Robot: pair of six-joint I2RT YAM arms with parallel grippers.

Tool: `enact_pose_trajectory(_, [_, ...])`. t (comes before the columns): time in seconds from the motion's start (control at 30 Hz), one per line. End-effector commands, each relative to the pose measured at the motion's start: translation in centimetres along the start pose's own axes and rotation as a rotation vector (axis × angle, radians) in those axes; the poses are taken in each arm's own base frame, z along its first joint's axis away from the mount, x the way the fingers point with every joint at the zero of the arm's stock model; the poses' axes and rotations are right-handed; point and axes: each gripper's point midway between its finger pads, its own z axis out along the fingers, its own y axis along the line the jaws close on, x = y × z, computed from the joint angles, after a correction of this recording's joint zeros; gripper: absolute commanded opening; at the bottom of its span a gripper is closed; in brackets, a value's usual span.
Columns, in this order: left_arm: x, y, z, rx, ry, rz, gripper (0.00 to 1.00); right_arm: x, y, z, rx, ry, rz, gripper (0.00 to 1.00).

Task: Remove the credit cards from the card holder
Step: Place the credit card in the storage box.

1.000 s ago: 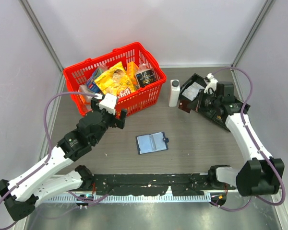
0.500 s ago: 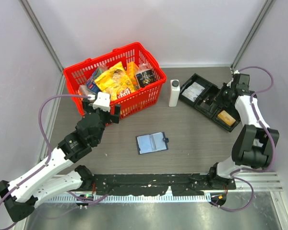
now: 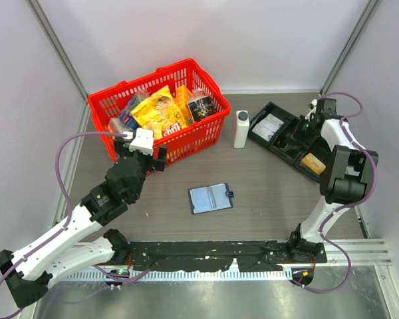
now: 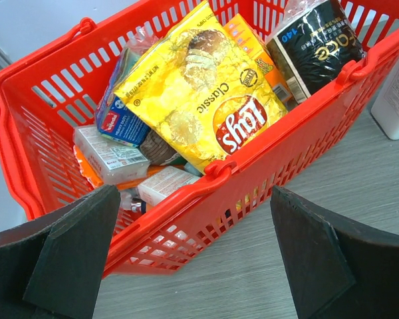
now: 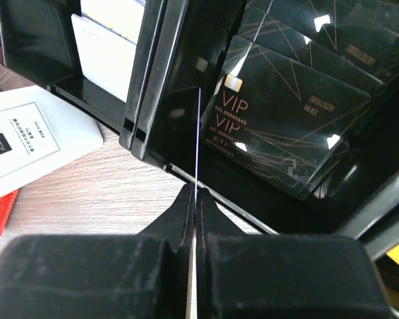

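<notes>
The card holder (image 3: 211, 198), a navy wallet, lies open on the table with its pale sleeves facing up. No gripper is near it. My right gripper (image 3: 308, 126) hovers over the black tray (image 3: 274, 106), shut on a thin credit card. In the right wrist view that credit card (image 5: 197, 133) shows edge-on as a fine line rising from the closed fingertips of the gripper (image 5: 196, 194). Black VIP cards (image 5: 286, 113) lie in a tray compartment beyond it. An orange-gold card (image 3: 312, 161) rests in another compartment. My left gripper (image 3: 156, 159) is open and holds nothing, beside the red basket (image 4: 266, 143).
The red basket (image 3: 186, 64), full of snack packets, stands at the back left. A white bottle (image 3: 241, 127) stands between the basket and the tray. White cards (image 3: 269, 124) sit in the tray's left compartment. Walls close in on both sides.
My right arm has shifted to the right and now points its gripper back over the tray. The left arm has drawn back slightly to the left.
</notes>
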Motion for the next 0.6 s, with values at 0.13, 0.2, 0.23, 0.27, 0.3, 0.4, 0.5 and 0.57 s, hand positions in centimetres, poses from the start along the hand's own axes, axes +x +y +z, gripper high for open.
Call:
enact_pose_trajectory(0.13, [-1.2, 0.2, 0.3, -0.010, -0.049, -0.033, 1.00, -1.5, -0.1, -0.5, 0.005, 0.021, -0.064, 0.16])
enact_pose_trajectory(0.2, [-1.1, 0.2, 0.4, -0.006, -0.045, -0.035, 1.00, -2.1, -1.0, -0.9, 0.075, -0.001, -0.071, 0.29])
enact_pose_trajectory(0.23, [-1.1, 0.1, 0.4, -0.003, -0.044, -0.035, 1.00, -2.5, -1.5, -1.4, 0.113, -0.022, -0.077, 0.34])
enact_pose_trajectory(0.27, [-1.2, 0.2, 0.4, -0.001, -0.043, -0.035, 1.00, -2.8, -2.0, -1.6, 0.145, -0.038, -0.071, 0.42])
enact_pose_trajectory(0.3, [-1.2, 0.2, 0.4, -0.004, -0.043, -0.041, 1.00, -3.3, -1.9, -2.2, 0.159, -0.062, -0.068, 0.49])
enact_pose_trajectory(0.4, [-1.3, 0.4, 0.4, -0.004, -0.043, -0.052, 1.00, -3.8, -1.4, -3.2, 0.162, -0.114, -0.052, 0.53])
enact_pose_trajectory(0.5, [-1.2, 0.5, 0.6, -0.003, -0.037, -0.062, 1.00, -4.1, 0.5, -4.6, 0.153, -0.205, -0.085, 0.58])
enact_pose_trajectory(0.57, [-1.1, 0.6, 0.7, -0.005, -0.026, -0.061, 1.00, -3.8, 1.1, -5.5, 0.179, -0.260, -0.110, 0.60])
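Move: The right hand, still pinching a card edge-on, has the storage box's middle compartment with its stack of VIP cards about 4 cm ahead, 2 cm to its right and 6 cm below. The compartment of white cards is some 9 cm ahead and 6 cm left, the yellow card roughly 3 cm back and 9 cm right. The white bottle stands about 2 cm ahead, 15 cm left. For the idle left hand the stack is some 18 cm ahead, 50 cm right and 26 cm lower. The right fingers let go of the card over the middle compartment, opening from shut to a bit over half wide. After barely easing down and forward, the hand slides about 3 cm to the right across the near side of the compartment, its left side dipping some 10 degrees, and finally begins to lift, roughly 1 cm. ##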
